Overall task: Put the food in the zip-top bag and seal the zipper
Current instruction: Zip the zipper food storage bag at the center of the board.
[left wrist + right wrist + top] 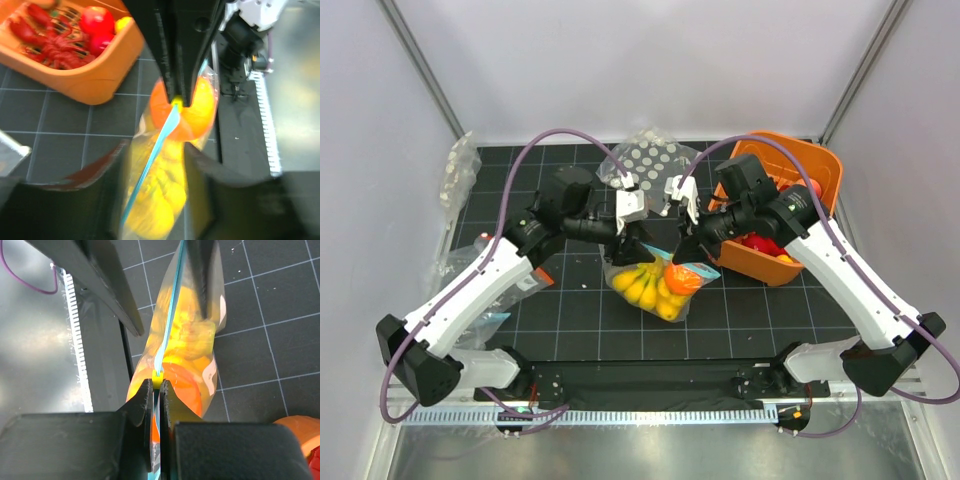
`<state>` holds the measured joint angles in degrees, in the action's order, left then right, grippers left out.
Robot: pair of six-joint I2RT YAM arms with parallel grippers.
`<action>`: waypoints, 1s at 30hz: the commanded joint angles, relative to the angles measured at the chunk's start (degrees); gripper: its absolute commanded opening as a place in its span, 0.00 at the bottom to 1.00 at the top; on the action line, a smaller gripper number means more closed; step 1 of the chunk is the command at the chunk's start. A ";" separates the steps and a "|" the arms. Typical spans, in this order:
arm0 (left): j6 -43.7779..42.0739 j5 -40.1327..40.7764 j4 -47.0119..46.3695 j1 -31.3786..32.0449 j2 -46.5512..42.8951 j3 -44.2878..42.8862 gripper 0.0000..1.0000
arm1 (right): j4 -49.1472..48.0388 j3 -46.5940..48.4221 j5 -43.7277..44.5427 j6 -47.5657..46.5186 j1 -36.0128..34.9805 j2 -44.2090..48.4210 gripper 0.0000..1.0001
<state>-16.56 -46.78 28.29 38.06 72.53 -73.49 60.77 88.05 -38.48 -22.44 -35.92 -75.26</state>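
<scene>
The clear zip-top bag (655, 285) hangs above mid-table holding the yellow banana bunch (638, 285) and the orange (682, 280). My right gripper (682, 252) is shut on the light-blue zipper (167, 325) just behind its small yellow slider (158, 382); the right wrist view shows the jaws (158, 390) pinched together over the orange (187, 392). My left gripper (632, 248) is open and straddles the bag's banana end (155, 170), with the zipper (150, 165) running between its fingers. The yellow slider (176, 104) sits at the right gripper's tips. A separate mango-like piece cannot be told apart.
An orange bin (810, 170) with red toy food stands at the back right, close behind my right arm; it also shows in the left wrist view (95, 80). A white-dotted clear bag (655, 158) lies behind the grippers. More clear bags (460, 170) lie at the left edge.
</scene>
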 commanded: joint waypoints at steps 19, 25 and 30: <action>3.72 10.31 -0.17 1.31 -2.40 5.46 0.00 | 7.16 0.89 6.65 -6.39 -0.29 2.92 0.01; 4.43 13.12 -1.66 1.22 -2.74 8.98 0.00 | 12.96 1.95 11.32 -6.30 -0.20 3.37 0.01; 3.46 15.31 -2.63 -0.09 -4.33 11.26 0.00 | 17.70 2.30 15.70 -5.69 -0.20 3.46 0.01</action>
<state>-12.36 -38.13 23.62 40.42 70.59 -63.72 69.10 87.24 -28.42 -28.23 -36.67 -75.09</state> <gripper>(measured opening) 0.014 0.074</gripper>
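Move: The left hand's half-open fingers straddle the bag's blue zipper strip, whose gripping spot is about 1 cm back and 1 cm below. The slider, already pinched by the right hand, is roughly 6 cm right, 2 cm back and 2 cm below the left hand. From the right hand, the zipper's right end lies some 6 cm right, 1 cm back and 2 cm lower. The orange fruit hangs about 5 cm straight below it, and the yellow fruit 6 cm left, level with it and 8 cm lower. The left hand eases about 1.5 cm back and as much down while its fingers shut on the zipper strip left of the slider, then keeps that pinch and takes the strip down to some 5 cm below its start, coming forward again by the same 1.5 cm. Still pinching the yellow slider, the right hand first sinks slowly, then draws it to the right, away from the left hand and towards the zipper's right end, ending about 3.5 cm right and 3 cm lower, with its fingers tipped more steeply downward by some 12 degrees. ##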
